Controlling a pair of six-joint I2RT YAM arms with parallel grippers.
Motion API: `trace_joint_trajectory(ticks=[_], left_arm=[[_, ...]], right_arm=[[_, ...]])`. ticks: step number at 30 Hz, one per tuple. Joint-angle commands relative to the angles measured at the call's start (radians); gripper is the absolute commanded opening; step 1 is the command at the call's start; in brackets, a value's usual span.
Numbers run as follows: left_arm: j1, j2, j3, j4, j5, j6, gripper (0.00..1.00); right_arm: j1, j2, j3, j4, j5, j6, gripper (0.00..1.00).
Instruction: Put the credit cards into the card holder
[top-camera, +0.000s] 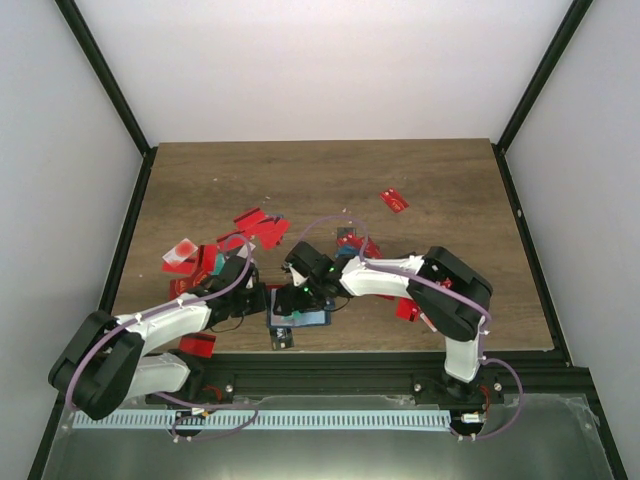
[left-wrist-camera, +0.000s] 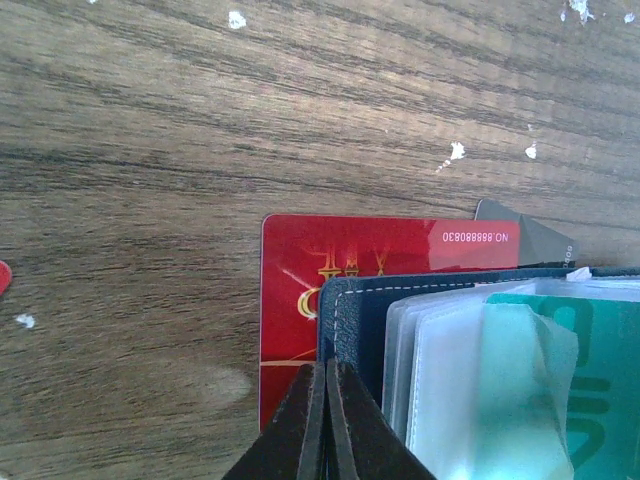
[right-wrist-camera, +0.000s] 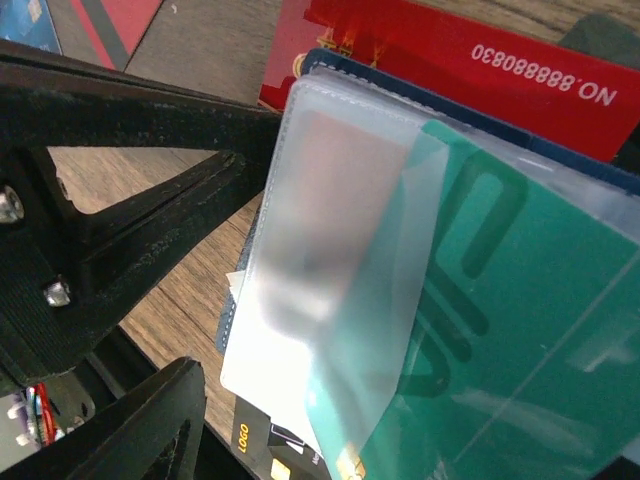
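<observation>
The navy card holder lies open on the table near the front edge, its clear sleeves fanned out. A teal credit card sits partly inside one clear sleeve. My left gripper is shut, pinching the edge of the holder's navy cover. My right gripper is open, its black fingers wide apart beside the sleeves and holding nothing. A red credit card lies flat under the holder. A black card with a logo pokes out beneath it.
Several red cards are scattered over the wooden table behind and to the left of the arms. One lies alone at the back right. A whitish card sits far left. A black card lies by the front edge.
</observation>
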Motion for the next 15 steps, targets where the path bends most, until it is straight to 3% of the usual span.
trace_joint_trajectory(ticks=[1, 11, 15], left_arm=[[-0.009, -0.009, -0.015, 0.009, 0.035, 0.008, 0.04], [-0.009, -0.007, -0.01, 0.009, 0.028, 0.014, 0.04], [-0.009, -0.003, -0.009, 0.01, 0.027, 0.015, 0.04]], right_arm=[[0.036, 0.025, 0.017, -0.1, 0.089, -0.053, 0.7], [0.001, -0.069, -0.037, -0.159, 0.118, -0.075, 0.92], [-0.019, -0.103, -0.053, -0.147, 0.097, -0.077, 0.95]])
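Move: Over the open card holder's left end is the right hand, its fingers already parted; the holder's middle lies about 4 cm to its right, 2 cm back and 2 cm below. The red VIP card, mostly under the holder, is centred some 1 cm ahead and 1 cm to the right of this hand, and the black card lies roughly 9 cm straight back. From the left hand, the holder's middle is about 8 cm to the right and 2 cm back. Drawing back to the right along the card holder, the right hand pauses briefly, then travels about 2.5 cm with only a slight rise and almost no turn. Its fingers spread from part-open to nearly full width as it goes, and the holder's left end seems to be dragged along with them. The left hand stays shut and nearly still beside the holder's left edge. ##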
